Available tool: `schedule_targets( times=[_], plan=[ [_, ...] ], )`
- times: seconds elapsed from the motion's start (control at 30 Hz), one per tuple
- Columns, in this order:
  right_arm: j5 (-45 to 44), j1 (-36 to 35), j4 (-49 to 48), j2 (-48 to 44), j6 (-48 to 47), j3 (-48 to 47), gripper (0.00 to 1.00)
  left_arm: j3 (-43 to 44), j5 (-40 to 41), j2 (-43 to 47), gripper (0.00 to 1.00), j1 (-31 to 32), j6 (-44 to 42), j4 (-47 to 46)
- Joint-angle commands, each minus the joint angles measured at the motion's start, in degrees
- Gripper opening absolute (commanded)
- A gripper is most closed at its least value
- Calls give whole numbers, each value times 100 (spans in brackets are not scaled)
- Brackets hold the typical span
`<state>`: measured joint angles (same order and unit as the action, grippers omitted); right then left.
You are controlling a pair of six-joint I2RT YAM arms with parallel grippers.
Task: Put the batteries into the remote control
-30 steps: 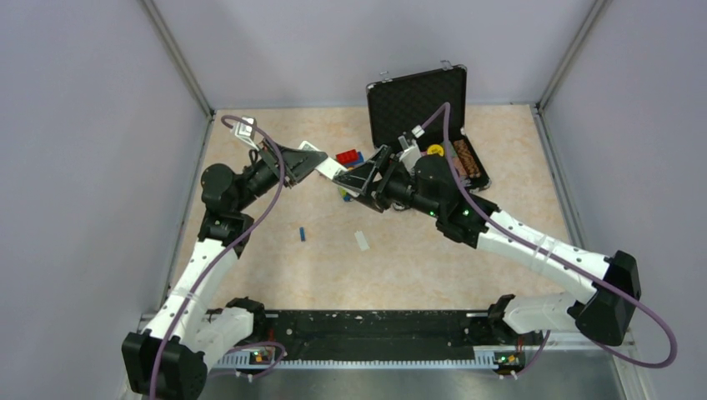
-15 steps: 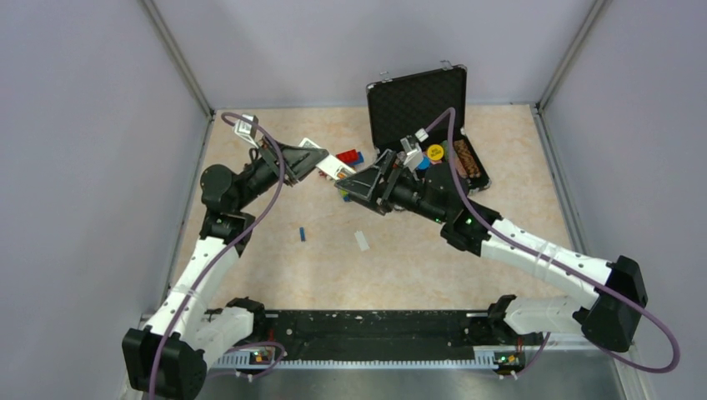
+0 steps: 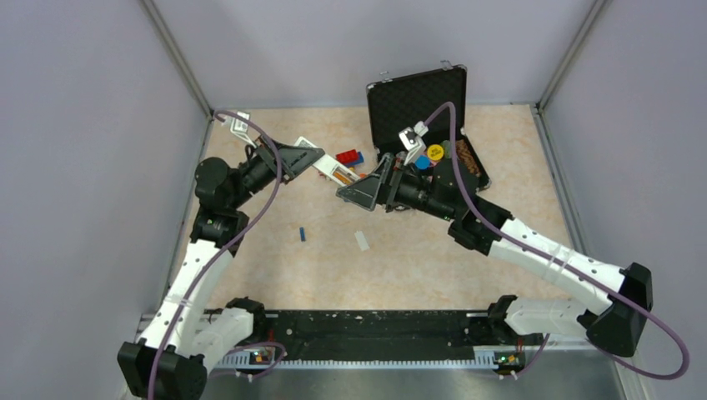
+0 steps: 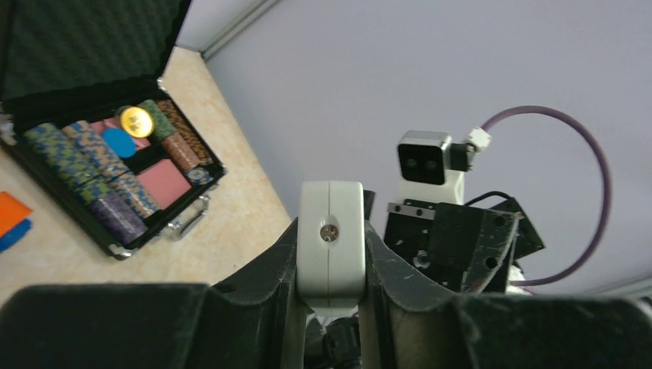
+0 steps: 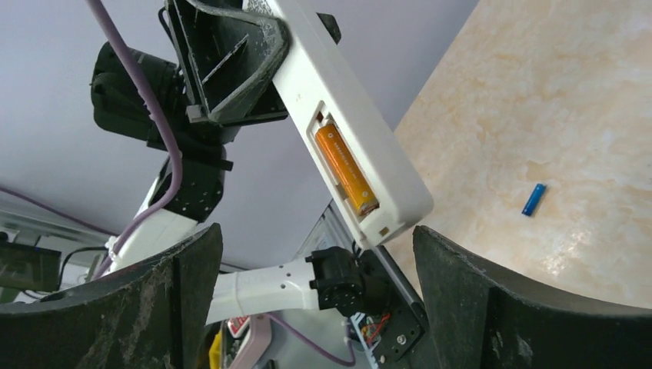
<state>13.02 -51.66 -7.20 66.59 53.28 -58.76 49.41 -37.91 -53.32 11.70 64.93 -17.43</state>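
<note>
My left gripper (image 3: 315, 160) is shut on the remote control (image 3: 340, 173), a slim white bar held in the air above the table. In the left wrist view its end (image 4: 330, 238) is clamped between my fingers. The right wrist view shows the remote control (image 5: 338, 100) with its compartment uncovered and an orange battery (image 5: 346, 169) lying in it. My right gripper (image 5: 315, 246) stands wide open just below the remote's free end, holding nothing. A blue battery (image 3: 303, 235) lies on the table, also seen as a blue battery (image 5: 533, 199) in the right wrist view.
A small white cover piece (image 3: 362, 241) lies on the table near the blue battery. An open black case (image 3: 417, 100) with poker chips stands at the back. Coloured toy blocks (image 3: 348, 157) sit behind the remote. Grey walls close in the table on three sides.
My right gripper has opened wide and drawn back a little from the remote. The left arm has shifted slightly, still holding the remote.
</note>
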Motion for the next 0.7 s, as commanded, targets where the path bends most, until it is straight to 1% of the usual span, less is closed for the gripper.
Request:
schedule_targets(
  times=[0.0, 0.17, 0.23, 0.33, 0.43, 0.5, 0.57, 0.67],
  plan=[
    [-429, 120, 522, -346, -418, -299, 88, 544, 292, 245, 0, -128, -1108, 921],
    [-800, 136, 1223, -216, -807, -518, 83, 834, 600, 354, 0, -186, -1933, 1856],
    [-852, 136, 1272, -73, -933, -538, 81, 916, 773, 400, 0, -186, -2172, 2205],
    [-744, 138, 1214, 233, -1060, -569, 76, 974, 942, 484, 0, -195, -2451, 2466],
    [-645, 110, 995, 586, -1110, -535, 74, 1065, 1342, 552, 0, -195, -2679, 2876],
    [-657, 73, 844, 824, -1153, -510, 74, 1218, 1851, 583, 0, -195, -2870, 3312],
    [-795, -17, 786, 1128, -1163, -541, 74, 1414, 2586, 593, 0, -195, -3068, 3858],
    [-1348, -312, 1206, 1880, -1333, -972, 69, 1624, 4039, 622, 0, -195, -3208, 4770]
  ],
)
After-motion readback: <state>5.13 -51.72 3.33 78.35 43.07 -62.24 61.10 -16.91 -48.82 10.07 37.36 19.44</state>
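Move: The blue battery lies on the table about 18 cm to the right hand's left, 2 cm ahead and some 34 cm below. The battery cover sits almost under that hand, 2 cm left and 1 cm ahead, at table height; the toy car is 15 cm ahead and 4 cm left. The held remote's middle is level with it, 6 cm ahead and 6 cm left. From the left hand, the blue battery is 8 cm left, 5 cm back and 38 cm below. With the orange battery already in the slot, the empty right hand first eases about 2 cm to the right, clear of the remote's end, then sinks faster and faster towards the blue battery, about 10 cm down and 4 cm forward, swinging back left as its fingers tip down some 20 degrees and narrow partway from wide open. Meanwhile the left hand keeps its grip on the remote and draws it away to the left, about 7 cm and a little down, turning counter-clockwise and rolling its left side up. ##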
